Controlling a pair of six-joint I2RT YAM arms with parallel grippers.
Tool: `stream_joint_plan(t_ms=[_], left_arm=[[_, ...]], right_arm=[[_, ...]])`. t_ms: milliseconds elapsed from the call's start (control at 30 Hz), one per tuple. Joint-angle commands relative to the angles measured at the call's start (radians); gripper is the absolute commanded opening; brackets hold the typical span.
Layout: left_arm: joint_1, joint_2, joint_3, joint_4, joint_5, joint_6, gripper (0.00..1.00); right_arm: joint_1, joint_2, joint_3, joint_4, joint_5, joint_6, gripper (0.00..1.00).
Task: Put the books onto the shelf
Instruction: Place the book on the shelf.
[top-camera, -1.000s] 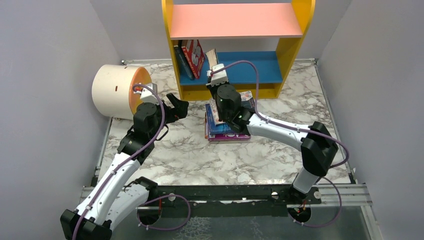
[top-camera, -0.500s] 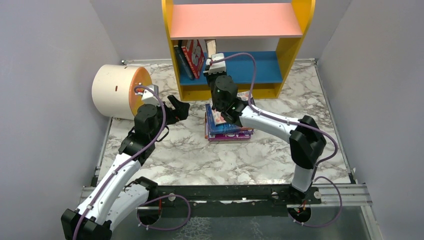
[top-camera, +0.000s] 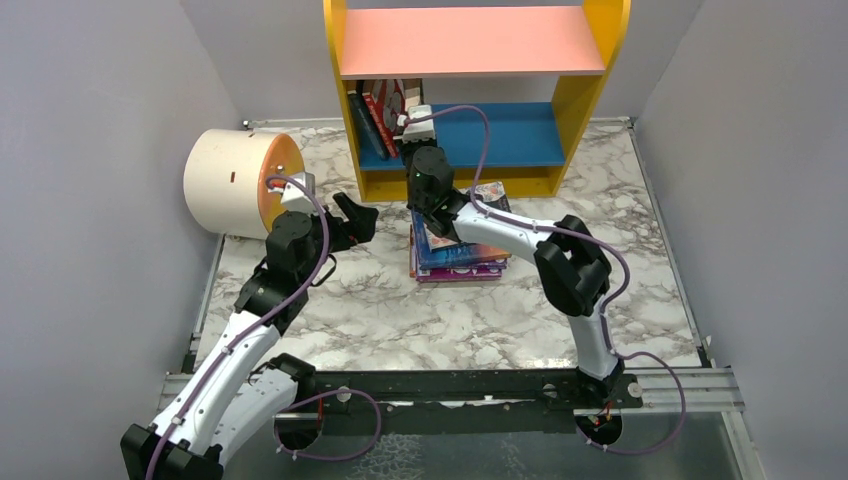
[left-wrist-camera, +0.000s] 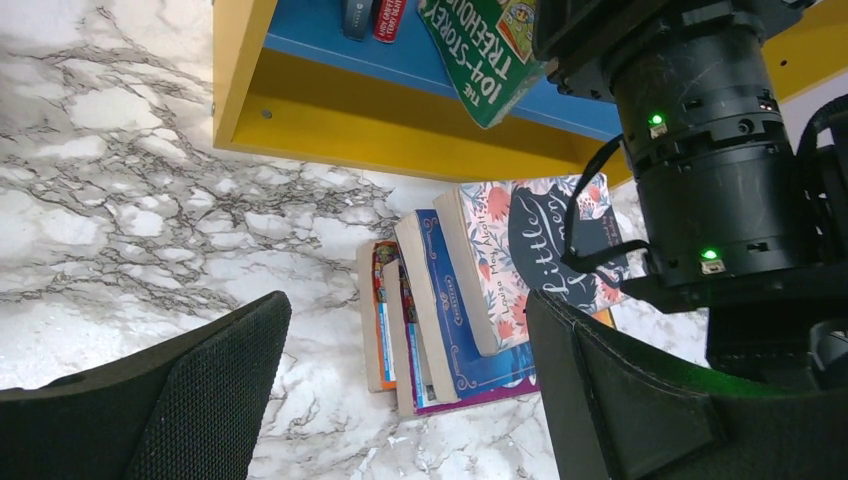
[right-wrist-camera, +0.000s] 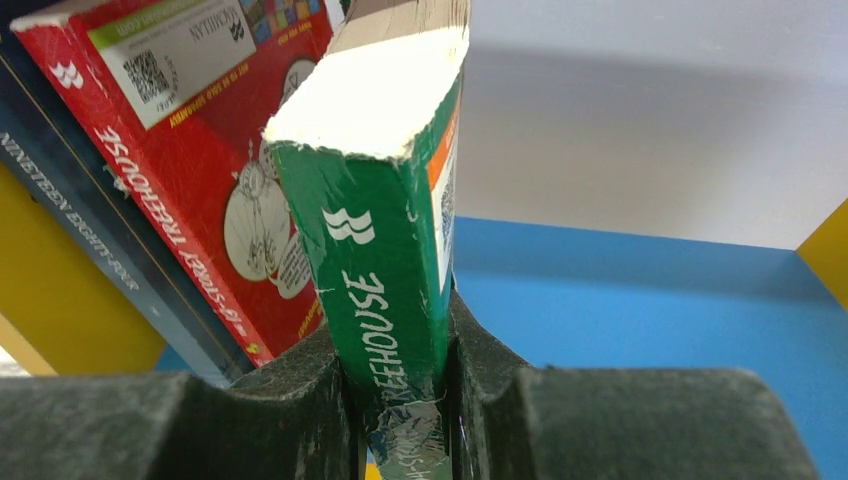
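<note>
The shelf (top-camera: 592, 85) stands at the back, with a pink upper board (top-camera: 470, 40) and a blue lower board (top-camera: 515, 135). A dark blue book (right-wrist-camera: 75, 215) and a red book (right-wrist-camera: 190, 170) lean at the lower board's left end. My right gripper (right-wrist-camera: 398, 350) is shut on a green book (right-wrist-camera: 385, 230), held upright just right of the red one, inside the lower compartment (top-camera: 410, 95). A stack of books (top-camera: 455, 245) lies on the table in front of the shelf. My left gripper (top-camera: 355, 215) hangs open left of that stack (left-wrist-camera: 450, 300), holding nothing.
A cream cylinder with an orange end (top-camera: 235, 180) lies at the left behind my left arm. My right arm (top-camera: 520, 235) stretches over the stack of books. Grey walls close both sides. The marble table (top-camera: 380, 300) has a metal rail along its near edge.
My right gripper has carried the green book left and deeper into the lower compartment, up beside the red book. The left arm has barely moved.
</note>
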Motion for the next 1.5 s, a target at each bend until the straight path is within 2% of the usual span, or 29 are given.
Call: stream_joint_plan(t_ms=[0, 500, 1033, 1333, 1467], left_arm=[[0.002, -0.024, -0.015, 0.0, 0.003, 0.011, 0.81], [0.003, -0.048, -0.036, -0.01, -0.006, 0.008, 0.81], [0.004, -0.062, -0.039, -0.022, -0.02, 0.013, 0.81], [0.003, -0.067, -0.039, -0.024, -0.029, 0.017, 0.81], [0.003, -0.068, -0.042, -0.026, -0.033, 0.017, 0.81]], right_arm=[[-0.001, 0.051, 0.086, 0.159, 0.04, -0.048, 0.01], [-0.009, 0.242, 0.319, 0.246, 0.099, -0.164, 0.01], [-0.025, 0.316, 0.43, 0.157, 0.067, -0.093, 0.01], [-0.025, 0.298, 0.412, 0.11, 0.023, -0.045, 0.01], [-0.024, 0.294, 0.411, 0.089, 0.008, -0.037, 0.05]])
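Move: The right hand already pinches the green book upright by its spine, just at the shelf's front. Its slot on the blue shelf lies about 9 cm ahead, 3 cm left, roughly level. The red book leans some 9 cm ahead and 7 cm left, with the dark book about 3 cm farther left. The book stack sits about 13 cm back, 9 cm right and 13 cm below. From the left hand the slot is roughly 28 cm ahead and 8 cm right, about level. Still pinching the green book's spine, the right hand pushes it into the blue shelf alongside the red book, about 5 cm forward with roughly 2 cm of leftward drift, quick at first, then easing off. The fingertips tip up by about 5 degrees and swing as much clockwise, and the grip stays shut on the book. ##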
